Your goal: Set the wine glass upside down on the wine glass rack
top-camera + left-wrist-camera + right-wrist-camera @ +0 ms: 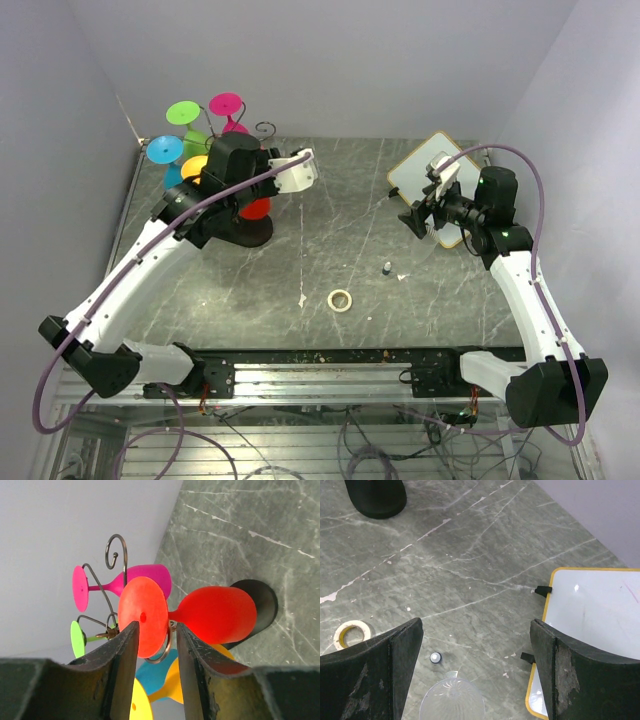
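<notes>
The wine glass rack (264,130) is a dark wire tree at the table's back left. It holds pink (227,104), green (184,113), blue (164,150) and yellow glasses. A red wine glass (212,614) hangs upside down, its foot (142,615) resting in a curled wire arm and its bowl above the black base (262,602). It also shows in the top view (258,209). My left gripper (156,630) is slightly open, its fingertips on either side just in front of the red foot and holding nothing. My right gripper (476,640) is wide open and empty above the table.
A yellow-framed whiteboard (425,170) lies at the back right, beside my right gripper (415,220). A tape roll (340,299) and a small cap (386,267) lie mid-table. A clear wine glass (451,702) sits at the bottom edge of the right wrist view.
</notes>
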Robot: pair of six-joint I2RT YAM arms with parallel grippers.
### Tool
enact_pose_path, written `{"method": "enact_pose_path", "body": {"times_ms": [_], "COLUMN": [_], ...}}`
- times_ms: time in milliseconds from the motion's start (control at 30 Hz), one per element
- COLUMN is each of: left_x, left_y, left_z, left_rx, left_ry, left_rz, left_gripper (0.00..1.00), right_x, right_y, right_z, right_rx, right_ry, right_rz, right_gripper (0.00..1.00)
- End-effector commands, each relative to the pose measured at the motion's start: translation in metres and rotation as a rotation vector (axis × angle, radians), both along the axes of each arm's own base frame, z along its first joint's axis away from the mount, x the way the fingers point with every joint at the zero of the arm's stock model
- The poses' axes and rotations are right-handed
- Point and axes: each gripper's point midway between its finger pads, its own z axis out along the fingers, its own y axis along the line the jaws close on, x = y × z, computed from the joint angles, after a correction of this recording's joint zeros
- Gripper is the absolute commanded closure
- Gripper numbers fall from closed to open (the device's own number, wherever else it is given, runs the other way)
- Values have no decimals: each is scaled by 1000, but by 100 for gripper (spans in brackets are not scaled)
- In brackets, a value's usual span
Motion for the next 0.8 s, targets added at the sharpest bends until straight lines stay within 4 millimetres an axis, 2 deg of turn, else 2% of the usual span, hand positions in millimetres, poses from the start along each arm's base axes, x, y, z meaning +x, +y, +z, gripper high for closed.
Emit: {"method": "enact_pose_path", "body": {"times_ms": [0,167,267,367,433,600,667,767], "left_x": [-18,-49,-87,-117,-124,-123,-125,-126], "left_y": [-10,-27,-41,-48,-47,-42,-42,-43], "left_z": [21,24,6,-6,-10,-19,-24,-32], "left_rx": [-104,-203,-205,-214,-217,-212,-216,-210], "left_ry": [11,100,241,343,373,408,431,457], "left_rz": [-75,-206,-380,-495,-507,-473,-469,-465], "left_gripper": [53,49,42,30,26,17,3,0], "right_x": [-4,-1,-2,-10,-18,-37,-42,-46], "right_y": [-1,-14,-29,-43,-48,-56,-61,-66], "right_z": [-2,4,15,17,19,11,8,2], "right_rx": [10,-50,-114,-181,-210,-258,-272,-283], "right_ry": [8,-13,-39,-34,-24,77,120,183], "right_rz": [5,-52,-117,-166,-175,-185,-209,-245], "right_gripper": [12,12,12,12,12,12,12,15]}}
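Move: The red wine glass already hangs on the rack just beyond my left fingertips, its middle about 5 cm ahead and 5 cm lower. From that hand the yellow glass hangs some 4 cm ahead and 10 cm left, the magenta one about 14 cm ahead and 5 cm left. The clear wine glass stands about 4 cm back, 3 cm right and 20 cm below my right hand; the small vial is about 5 cm left of that glass, the whiteboard some 18 cm beyond it and 8 cm right. I draw my left hand back from the hung red glass, about 12 cm and some 4 cm to the right, opening the fingers from half to fully wide while the wrist tips down and swings about 25 degrees clockwise. My right hand, empty and already wide open, shifts about 5 cm right and 3 cm back, rising slightly towards a place over the clear glass, rolling its left side down and turning a little clockwise. ##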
